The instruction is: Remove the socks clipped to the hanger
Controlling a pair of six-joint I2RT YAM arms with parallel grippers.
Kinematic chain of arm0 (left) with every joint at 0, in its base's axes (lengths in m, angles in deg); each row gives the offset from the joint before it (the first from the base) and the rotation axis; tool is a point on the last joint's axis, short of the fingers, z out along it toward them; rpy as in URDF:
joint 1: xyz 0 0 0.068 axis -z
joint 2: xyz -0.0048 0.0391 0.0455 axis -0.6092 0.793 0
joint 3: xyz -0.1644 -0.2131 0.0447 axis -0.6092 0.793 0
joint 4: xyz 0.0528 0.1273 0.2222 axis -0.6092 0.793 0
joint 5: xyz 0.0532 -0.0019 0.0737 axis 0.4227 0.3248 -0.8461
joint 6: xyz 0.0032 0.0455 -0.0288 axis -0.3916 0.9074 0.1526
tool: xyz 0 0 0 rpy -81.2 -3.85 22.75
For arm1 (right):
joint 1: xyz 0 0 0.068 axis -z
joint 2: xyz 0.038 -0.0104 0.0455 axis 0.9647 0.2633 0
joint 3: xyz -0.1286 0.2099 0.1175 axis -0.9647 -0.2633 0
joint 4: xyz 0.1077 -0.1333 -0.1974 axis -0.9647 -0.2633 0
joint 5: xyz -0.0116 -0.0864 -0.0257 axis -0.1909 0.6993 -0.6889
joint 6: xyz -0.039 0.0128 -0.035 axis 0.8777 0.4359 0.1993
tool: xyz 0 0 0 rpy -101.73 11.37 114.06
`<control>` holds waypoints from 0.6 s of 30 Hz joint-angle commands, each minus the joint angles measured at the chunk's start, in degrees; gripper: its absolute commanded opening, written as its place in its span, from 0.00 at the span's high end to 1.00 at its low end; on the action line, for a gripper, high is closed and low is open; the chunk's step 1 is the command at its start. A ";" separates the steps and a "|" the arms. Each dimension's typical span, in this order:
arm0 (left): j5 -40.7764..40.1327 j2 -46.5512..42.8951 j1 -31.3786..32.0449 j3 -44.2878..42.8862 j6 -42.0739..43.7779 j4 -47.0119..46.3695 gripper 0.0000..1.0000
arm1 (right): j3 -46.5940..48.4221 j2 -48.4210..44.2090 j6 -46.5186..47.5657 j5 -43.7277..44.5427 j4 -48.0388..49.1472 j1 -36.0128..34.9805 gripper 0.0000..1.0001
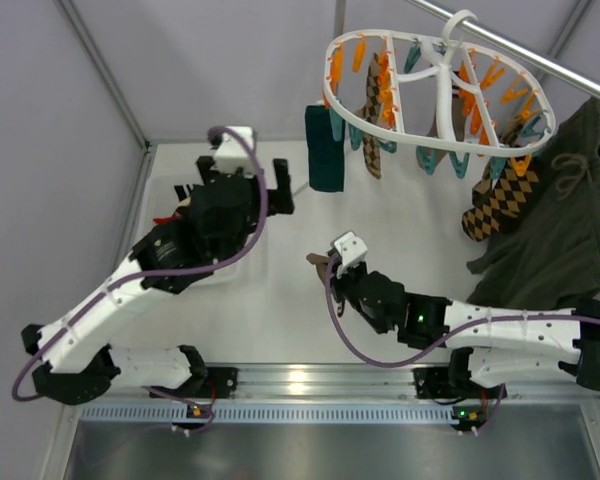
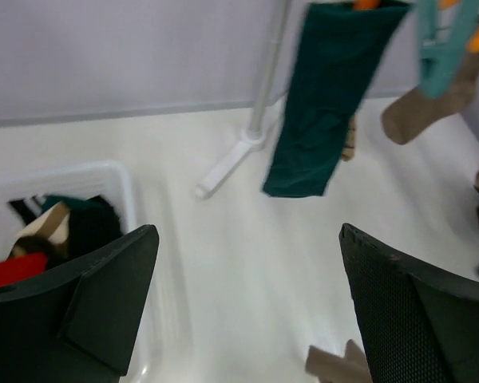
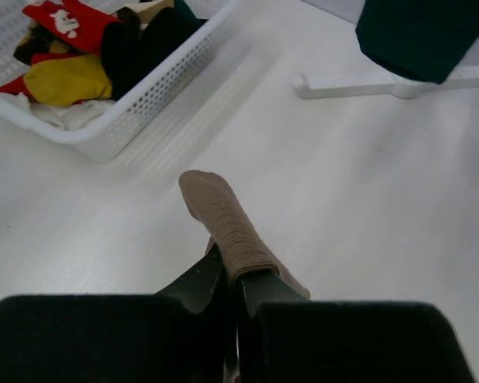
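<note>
The white oval hanger (image 1: pixel 440 95) hangs from a rail at the upper right, with orange and teal clips. A dark teal sock (image 1: pixel 325 148) (image 2: pixel 327 96) hangs at its left end, and argyle socks (image 1: pixel 500 205) at its right. A tan sock (image 2: pixel 423 112) dangles from a teal clip. My left gripper (image 1: pixel 245 178) (image 2: pixel 247 239) is open wide with nothing between its fingers, and it faces the teal sock from a distance. My right gripper (image 1: pixel 325 262) (image 3: pixel 233 275) is shut on a tan ribbed sock (image 3: pixel 223 223) low over the table's middle.
A white basket (image 3: pixel 144 96) (image 2: pixel 104 171) holding red, yellow and black socks sits at the left under my left arm. The stand's white foot (image 3: pixel 383 84) lies on the table. A dark green garment (image 1: pixel 570 220) hangs at the right. A tan scrap (image 2: pixel 335 363) shows beside my left gripper's right finger.
</note>
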 commanded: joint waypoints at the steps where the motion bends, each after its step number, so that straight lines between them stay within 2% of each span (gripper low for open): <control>1: -13.67 -10.35 -0.23 8.15 -5.15 0.25 0.02 | 6.73 -0.35 2.92 -14.38 -3.27 2.49 1.00; 7: -18.96 -20.12 -0.32 16.16 -11.48 11.04 0.02 | 19.10 7.64 5.03 -30.36 -7.22 7.58 1.00; 12: -16.67 -27.66 -0.32 21.69 -11.41 12.21 0.02 | 30.01 19.59 7.15 -37.59 -7.40 9.43 1.00; 18: -18.34 -35.84 -0.32 25.48 -11.67 14.67 0.02 | 48.38 35.67 8.64 -44.37 -9.34 10.14 1.00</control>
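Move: My right hand grips the brown sock, already off the hanger. The basket it is bound for lies about 43 cm to its left, 20 cm ahead and some 17 cm lower, and the red sock in it about 6 cm farther left and 4 cm nearer. The green sock still hangs 21 cm straight ahead of it and 17 cm up. From my empty left hand the basket is about 28 cm left, 11 cm ahead and 38 cm down. I sweep my right hand left towards the basket, about 17 cm, rising some 7 cm in the first half and edging slightly forward, turning it about 30 degrees counter-clockwise while keeping the sock pinched. My left hand, still wide open, goes ahead of it, some 17 cm left, back and down, away from the hanger towards the basket's near side. ##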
